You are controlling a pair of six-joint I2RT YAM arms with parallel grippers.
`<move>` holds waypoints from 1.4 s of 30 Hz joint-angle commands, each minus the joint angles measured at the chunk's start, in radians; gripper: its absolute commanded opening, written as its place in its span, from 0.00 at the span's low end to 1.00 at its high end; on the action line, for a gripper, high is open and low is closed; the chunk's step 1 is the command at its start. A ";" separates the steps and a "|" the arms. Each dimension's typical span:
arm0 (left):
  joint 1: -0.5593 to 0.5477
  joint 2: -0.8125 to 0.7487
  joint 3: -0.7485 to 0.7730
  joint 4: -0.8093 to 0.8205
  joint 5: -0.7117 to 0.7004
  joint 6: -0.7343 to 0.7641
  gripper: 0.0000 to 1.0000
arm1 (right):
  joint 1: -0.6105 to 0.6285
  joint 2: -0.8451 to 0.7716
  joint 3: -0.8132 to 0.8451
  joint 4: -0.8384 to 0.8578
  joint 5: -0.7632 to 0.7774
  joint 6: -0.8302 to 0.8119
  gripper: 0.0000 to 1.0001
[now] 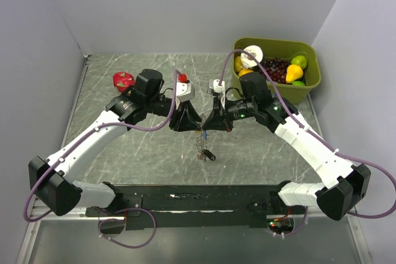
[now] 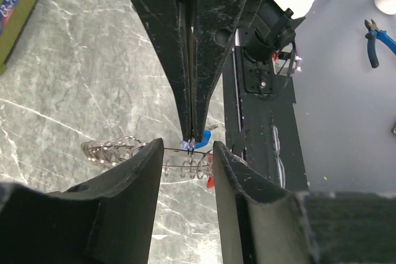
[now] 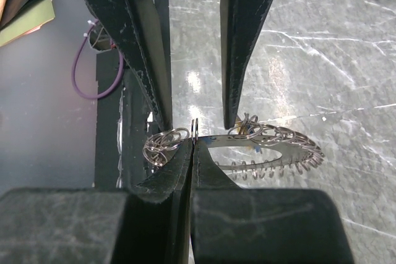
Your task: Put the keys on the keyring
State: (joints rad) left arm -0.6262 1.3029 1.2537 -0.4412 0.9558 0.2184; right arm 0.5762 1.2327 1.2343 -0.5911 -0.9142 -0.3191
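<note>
My two grippers meet tip to tip above the middle of the table. The left gripper (image 1: 195, 125) (image 2: 189, 151) is closing on the keyring (image 3: 236, 141), a flat oval metal loop strung with many small wire rings, across its width; in the left wrist view the loop shows edge-on (image 2: 176, 149). The right gripper (image 1: 208, 125) (image 3: 193, 142) is shut on a small split ring (image 3: 194, 129) at the loop's edge. A blue-tagged key (image 2: 209, 137) hangs at that ring, just behind the right gripper's tips (image 2: 192, 144). A chain of rings (image 1: 200, 143) and a black fob (image 1: 210, 155) dangle below.
A green bin (image 1: 309, 89) of fruit stands at the back right. A red fruit (image 1: 123, 80) lies at the back left and a strawberry (image 1: 182, 78) sits behind the left wrist. A black rail (image 1: 185, 199) runs along the near edge. Grey walls close in both sides.
</note>
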 commanded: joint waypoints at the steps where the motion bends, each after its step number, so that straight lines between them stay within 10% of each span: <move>1: -0.016 0.019 0.044 -0.017 0.037 0.013 0.42 | 0.004 -0.032 0.007 0.065 -0.031 0.017 0.00; 6: -0.024 0.039 0.055 -0.031 0.023 0.018 0.30 | 0.005 -0.042 0.001 0.074 -0.029 0.021 0.00; 10: -0.024 0.053 0.069 -0.050 0.011 0.013 0.01 | 0.002 -0.048 0.001 0.066 -0.025 0.017 0.00; 20: -0.023 0.022 0.062 -0.033 -0.015 0.006 0.34 | 0.005 -0.053 -0.004 0.065 -0.020 0.012 0.00; 27: -0.024 0.022 0.065 -0.036 -0.020 0.007 0.01 | 0.005 -0.053 -0.007 0.065 -0.022 0.011 0.00; 35: -0.023 -0.022 0.027 0.053 -0.054 -0.027 0.01 | 0.002 -0.058 -0.012 0.077 0.012 0.028 0.00; 42: -0.023 -0.180 -0.226 0.546 -0.081 -0.253 0.01 | -0.041 -0.183 -0.110 0.272 0.121 0.163 0.60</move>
State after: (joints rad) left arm -0.6456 1.2308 1.1233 -0.2718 0.8825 0.1226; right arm 0.5671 1.1484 1.1614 -0.4706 -0.8425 -0.2363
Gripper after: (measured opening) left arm 0.023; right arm 0.472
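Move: From the left hand, the small ring at the top of the hanging keyring is about 1 cm to the right and 2 cm below, level fore and aft; the right hand still pinches it barely 1 cm to its own left. From the left hand, the keyring's big hoop has its middle 1 cm ahead, 1 cm right and 6 cm below, the blue key tag 2 cm right and 4 cm below, and the black fob 1 cm back, 3 cm right and 11 cm below. Down about 1.5 cm and slightly right, the left hand brings its open fingers over the small ring while the right holds almost still. The left fingers shut, reopen about a third, then shut again and pinch the ring. The right fingers then open halfway as that hand starts up, forward and right by 1 cm; the left also rises nearly 1 cm. ##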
